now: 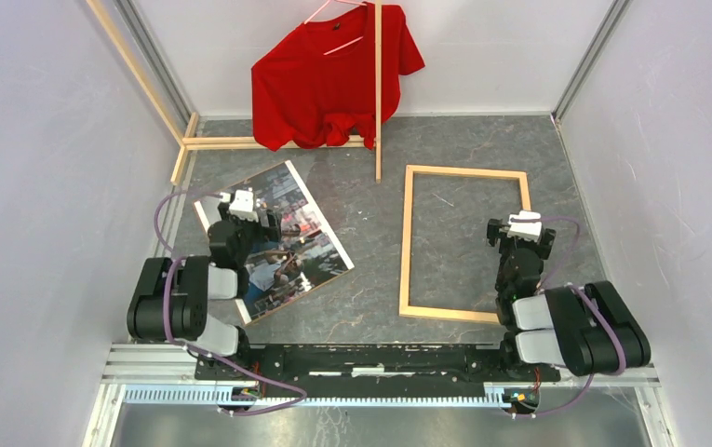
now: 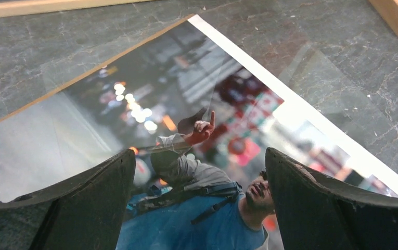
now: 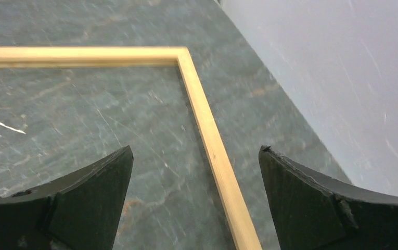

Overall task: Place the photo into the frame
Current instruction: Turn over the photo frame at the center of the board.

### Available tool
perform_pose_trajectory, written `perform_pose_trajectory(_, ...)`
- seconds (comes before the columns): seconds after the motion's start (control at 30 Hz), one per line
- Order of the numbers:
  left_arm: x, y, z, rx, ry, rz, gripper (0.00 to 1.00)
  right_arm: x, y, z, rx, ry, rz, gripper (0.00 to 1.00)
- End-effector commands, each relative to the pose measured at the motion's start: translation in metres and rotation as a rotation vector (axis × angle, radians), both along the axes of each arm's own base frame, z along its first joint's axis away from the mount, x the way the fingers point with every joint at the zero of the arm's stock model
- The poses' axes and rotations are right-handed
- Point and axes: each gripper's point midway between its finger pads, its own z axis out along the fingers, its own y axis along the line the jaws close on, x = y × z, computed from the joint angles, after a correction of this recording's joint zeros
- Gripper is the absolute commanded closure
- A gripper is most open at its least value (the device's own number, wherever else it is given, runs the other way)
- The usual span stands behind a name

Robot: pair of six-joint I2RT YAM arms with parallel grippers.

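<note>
The photo (image 1: 307, 235), a glossy colour print with a white border, lies face up and turned at an angle on the left half of the grey table. My left gripper (image 1: 253, 212) hovers open over its upper part; in the left wrist view the photo (image 2: 196, 104) fills the space between and beyond the black fingers (image 2: 103, 198). The frame (image 1: 409, 242), thin light wood, lies flat right of centre. My right gripper (image 1: 521, 233) stands open over its right strip, and the frame (image 3: 207, 125) strip runs between the fingers (image 3: 300, 198) without touching them.
A red T-shirt (image 1: 329, 79) on a hanger hangs at the back wall. A light-wood clothes rack stands at the back and back left (image 1: 231, 142). Pale walls close the table on the left, right and back.
</note>
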Motion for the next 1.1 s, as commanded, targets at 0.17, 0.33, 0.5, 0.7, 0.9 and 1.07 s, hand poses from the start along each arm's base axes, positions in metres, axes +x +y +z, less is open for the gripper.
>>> perform_pose_trajectory(0.17,0.031,0.016,0.051,0.046,0.259,0.027,0.00,0.009,-0.029,0.002,0.221,0.210,-0.350,0.02)
perform_pose_trajectory(0.33,0.021,0.012,0.081,-0.038,0.287,0.013,0.00,0.037,0.016,0.039,0.411,0.149,-0.092,0.02)
perform_pose_trajectory(0.5,0.011,0.003,0.097,-0.087,0.355,-0.018,0.00,0.047,0.084,0.051,0.335,0.310,0.101,0.02)
perform_pose_trajectory(0.7,-0.002,-0.001,0.085,-0.100,0.448,-0.031,0.00,0.017,0.167,0.022,0.285,0.454,0.196,0.02)
perform_pose_trajectory(0.9,-0.013,0.000,0.079,-0.081,0.497,-0.035,0.00,-0.010,0.229,-0.007,0.197,0.541,0.278,0.02)
perform_pose_trajectory(1.07,-0.021,-0.003,0.080,-0.064,0.516,-0.069,0.00,-0.013,0.255,-0.026,0.140,0.607,0.272,0.02)
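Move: Some 26 cm to the right hand's left lies the photo frame's left bar, its middle about 4 cm nearer the base and 9 cm below the fingers. The frame's right bar is only about 5 cm to this hand's right, likewise 4 cm back, and its far bar is centred about 13 cm ahead and 10 cm left. From the left hand, the left bar lies about 37 cm right, 5 cm back and 8 cm down. Swinging across the empty frame, the open right hand first lifts and reaches forward about 5 cm, sweeps left some 24 cm, then draws back and sinks towards the left bar, its fingers tipping down and turning counter-clockwise. The left hand, still open, rises and pushes forward over the photo, then draws back and sinks partway, tipping down about 30 degrees and ending some 6 cm higher. ##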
